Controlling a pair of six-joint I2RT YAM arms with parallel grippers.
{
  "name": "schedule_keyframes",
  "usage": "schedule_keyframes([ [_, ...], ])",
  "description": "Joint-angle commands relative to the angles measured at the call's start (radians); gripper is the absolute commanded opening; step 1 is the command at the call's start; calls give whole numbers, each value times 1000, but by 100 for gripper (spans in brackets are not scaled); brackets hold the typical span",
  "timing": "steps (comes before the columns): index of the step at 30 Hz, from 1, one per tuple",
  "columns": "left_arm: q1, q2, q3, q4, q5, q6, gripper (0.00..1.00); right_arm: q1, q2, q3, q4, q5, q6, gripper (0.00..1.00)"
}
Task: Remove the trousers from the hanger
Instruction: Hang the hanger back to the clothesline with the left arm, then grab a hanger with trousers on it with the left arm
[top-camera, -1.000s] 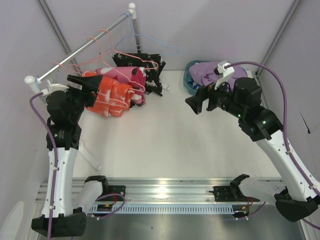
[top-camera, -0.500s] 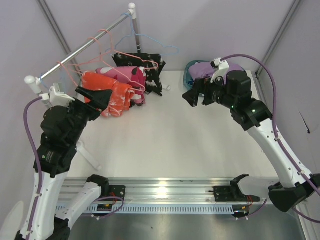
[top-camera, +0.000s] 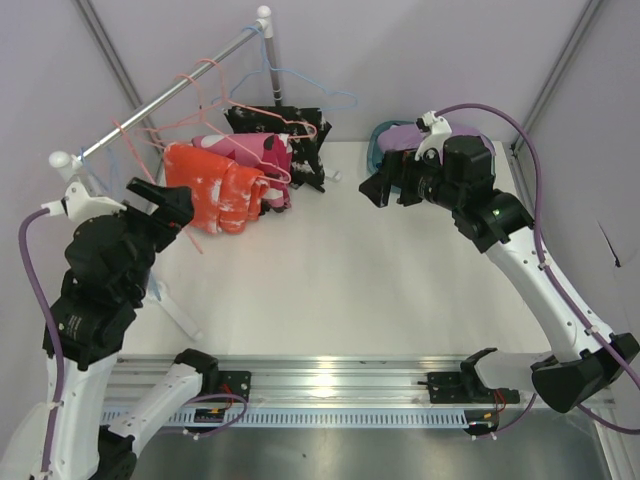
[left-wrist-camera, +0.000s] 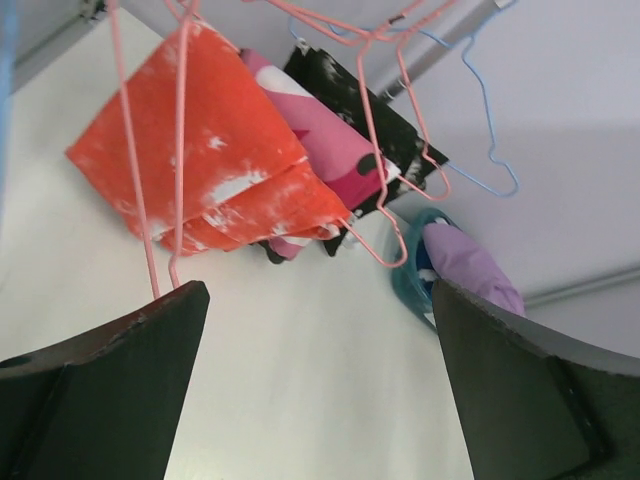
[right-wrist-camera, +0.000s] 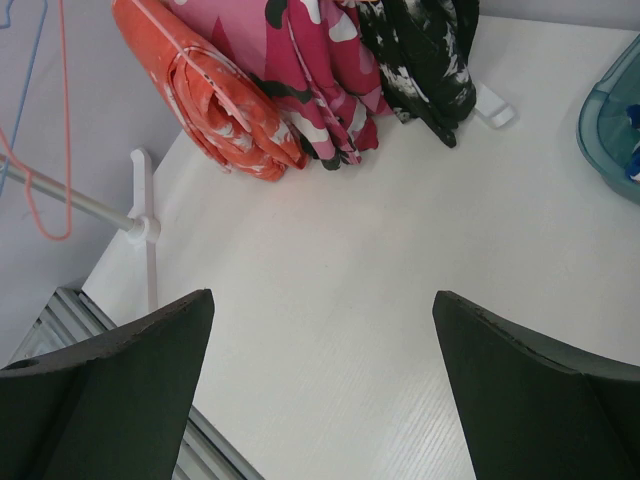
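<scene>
Three small trousers hang on pink hangers from the rail (top-camera: 170, 92): orange (top-camera: 215, 188), pink-magenta patterned (top-camera: 262, 155), and black with white speckles (top-camera: 290, 130). They also show in the left wrist view as orange (left-wrist-camera: 210, 160), pink-magenta (left-wrist-camera: 330, 140) and black (left-wrist-camera: 375, 115). The right wrist view shows them too: orange (right-wrist-camera: 230, 100), pink-magenta (right-wrist-camera: 310, 70), black (right-wrist-camera: 430, 50). The lavender pair (top-camera: 405, 140) lies in a teal basket (top-camera: 378, 165). The blue-white-red pair is not clearly visible. My left gripper (top-camera: 168, 205) is open and empty, just left of the orange pair. My right gripper (top-camera: 380, 190) is open and empty beside the basket.
Empty blue (top-camera: 305, 88) and pink (top-camera: 200, 85) wire hangers hang on the rail. The rack's white foot (top-camera: 180, 312) stands on the table at the left, also seen in the right wrist view (right-wrist-camera: 145, 225). The aluminium base rail (top-camera: 330, 385) runs along the near edge.
My left arm has drawn back from the orange trousers. My right gripper has barely moved and is still beside the basket.
</scene>
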Motion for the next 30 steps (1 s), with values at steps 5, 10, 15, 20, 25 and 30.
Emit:
schedule_keyframes([
  [5, -6, -20, 21, -41, -67, 39, 100, -2, -4, 41, 26, 14, 14, 99],
  [10, -6, 23, 29, 121, 113, 114, 94, -7, 9, 37, 31, 12, 9, 99],
  [15, -36, 141, 86, 239, 160, 118, 78, -31, 15, 12, 29, 12, 38, 99],
  [20, -121, 258, 77, 292, -46, 38, 76, -97, -22, -29, 45, 3, 81, 99],
  [25, -162, 348, 61, 374, -147, 15, 77, -153, -53, -57, 39, -18, 94, 99],
  [30, -164, 480, 106, 435, -169, 44, 75, -191, -60, -63, 31, -44, 86, 99],
])
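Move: The right-hand corner of the hanger with the orange trousers is about 18 cm ahead of the left hand, 16 cm to its right and 11 cm lower. The orange trousers hang some 20 cm ahead, 5 cm right and 15 cm below; the emptied pink hanger is only about 7 cm ahead, level sideways, 8 cm lower. The next pink hanger's corner stands 12 cm beyond and 5 cm right of the aimed-at one. From the right hand that aimed-at corner is about 9 cm ahead, 19 cm left, 6 cm lower. Forward and to the right, after easing back about a centimetre, the left hand travels some 13 cm out and 8 cm across, past the emptied pink hanger towards the corner of the orange trousers' hanger. It arcs up slightly and sinks again; its fingers narrow from wide open to about three quarters, on nothing. The open right hand drifts 5–6 cm right and a little forward towards the basket, turning clockwise. ##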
